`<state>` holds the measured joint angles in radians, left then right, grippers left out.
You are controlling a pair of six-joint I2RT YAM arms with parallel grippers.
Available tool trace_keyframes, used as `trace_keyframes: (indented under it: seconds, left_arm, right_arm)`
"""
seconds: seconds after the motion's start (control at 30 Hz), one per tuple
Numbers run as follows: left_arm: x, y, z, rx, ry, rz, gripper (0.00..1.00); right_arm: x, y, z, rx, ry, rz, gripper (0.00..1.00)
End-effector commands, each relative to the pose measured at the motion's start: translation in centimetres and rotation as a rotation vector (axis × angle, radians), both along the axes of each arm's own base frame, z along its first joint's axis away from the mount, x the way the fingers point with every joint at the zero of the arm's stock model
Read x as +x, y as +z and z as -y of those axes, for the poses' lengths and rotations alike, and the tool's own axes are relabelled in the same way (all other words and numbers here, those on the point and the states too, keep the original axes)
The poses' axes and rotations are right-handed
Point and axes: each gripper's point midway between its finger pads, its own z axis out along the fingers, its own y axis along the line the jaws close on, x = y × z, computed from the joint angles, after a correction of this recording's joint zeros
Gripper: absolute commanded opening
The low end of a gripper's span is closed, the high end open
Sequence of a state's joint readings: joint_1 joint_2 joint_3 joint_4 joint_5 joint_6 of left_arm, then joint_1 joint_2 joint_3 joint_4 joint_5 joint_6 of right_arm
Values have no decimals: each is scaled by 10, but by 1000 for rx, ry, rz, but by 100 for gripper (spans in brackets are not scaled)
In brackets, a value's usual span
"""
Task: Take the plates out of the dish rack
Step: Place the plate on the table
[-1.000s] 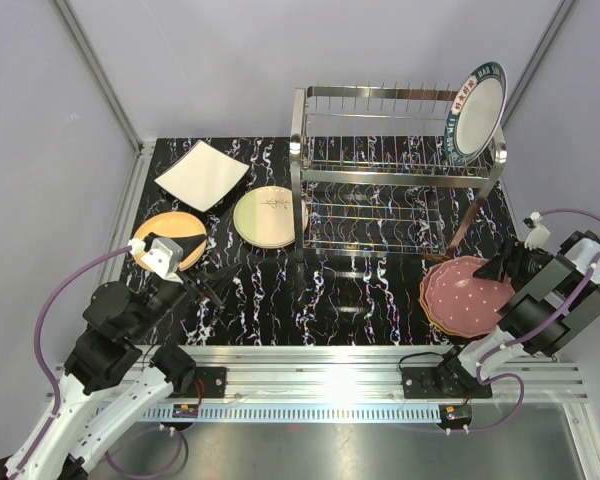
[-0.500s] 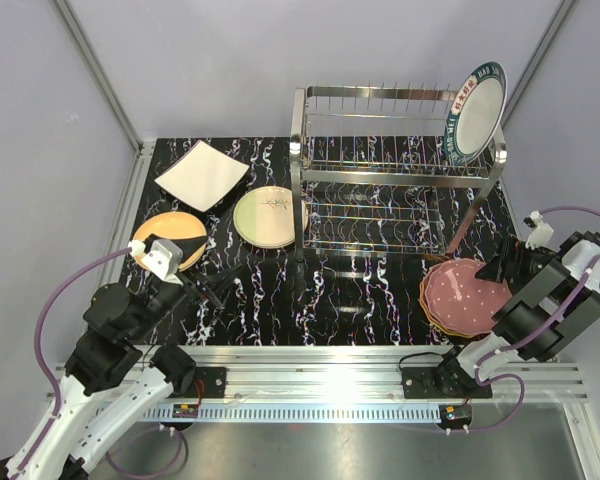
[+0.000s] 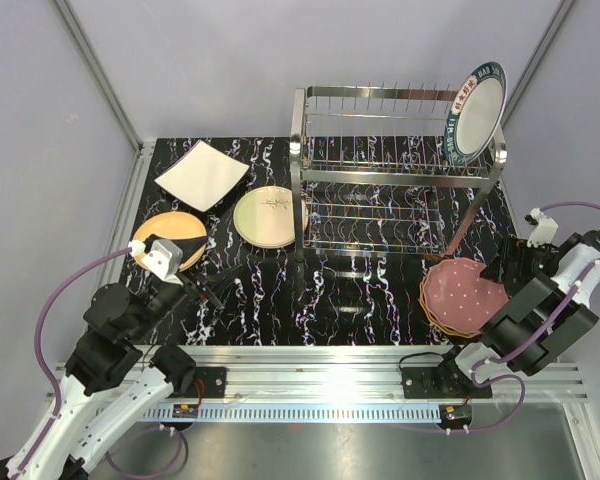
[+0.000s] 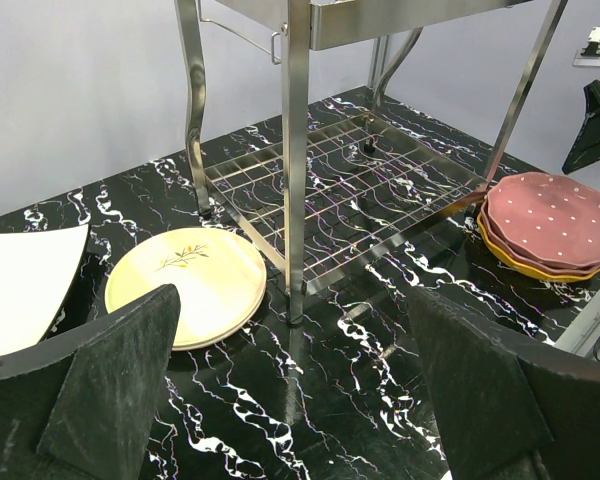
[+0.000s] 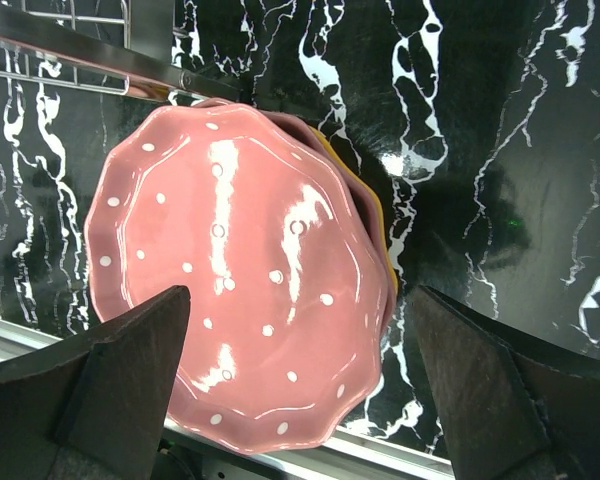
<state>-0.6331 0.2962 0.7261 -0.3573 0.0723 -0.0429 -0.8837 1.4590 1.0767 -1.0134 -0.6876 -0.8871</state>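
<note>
The chrome dish rack [image 3: 395, 170] stands at the back right, and one white plate with a dark patterned rim [image 3: 477, 112] stands upright in its top tier. A pink polka-dotted plate [image 5: 230, 270] lies on top of a stack [image 3: 463, 295] over a yellow-orange plate [image 5: 372, 210]. My right gripper [image 5: 300, 300] hovers open over the stack's right edge, holding nothing. On the left lie a white square plate [image 3: 202, 175], a pale green twig plate [image 3: 268, 215] and an orange plate [image 3: 175, 238]. My left gripper [image 4: 292, 330] is open and empty, high over the table.
The rack's front leg [image 4: 296, 200] stands straight ahead of my left gripper, and its lower wire shelf [image 4: 350, 190] is bare. An aluminium rail [image 3: 380, 365] runs along the near table edge. Grey walls close the left, back and right.
My right gripper has opened fully and drawn back slightly towards the near right, leaving the pink dotted plate lying on the stack. The left arm has not moved.
</note>
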Motion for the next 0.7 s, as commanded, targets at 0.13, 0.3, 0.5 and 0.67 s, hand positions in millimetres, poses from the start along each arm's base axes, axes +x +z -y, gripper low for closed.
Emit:
trace_keyframes:
  seconds: [0.13,0.3,0.5,0.67]
  left_arm:
    - [-2,14,4,-31,-26,45,99]
    - [-2,13,5,-45,-28,43,99]
    - [-3,14,3,-42,-26,47,99]
    - [-4,18,3,-36,-27,60,99]
  right_arm:
    - [1,36,5,-163,55,97,100]
    - [-2,57,2,-231,67,142,100]
    - [-2,110,-2,-346,14,266,100]
    - [1,174,-28,-288,-40,402,100]
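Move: The green-rimmed plate, the last one in the rack, stands high on the upper shelf, about 16 cm ahead of the empty right hand, 14 cm to its left and some 26 cm above. The pink plate tops the stack 5 cm back, 7 cm left and 6 cm below; the rack's front right leg stands 5 cm ahead and 13 cm left. From the left hand the green-rimmed plate lies roughly 22 cm ahead, 44 cm right and 4 cm higher. The right hand heads almost straight up from beside the pink plate, away from the stack, slowly at first and then faster, about 12 cm in all, which brings it closer to the green-rimmed plate's height in the rack. Its wrist tilts some 25 degrees, so the fingers swing from forward-left to nearly straight forward, still slanting down; they stay wide open and empty. ##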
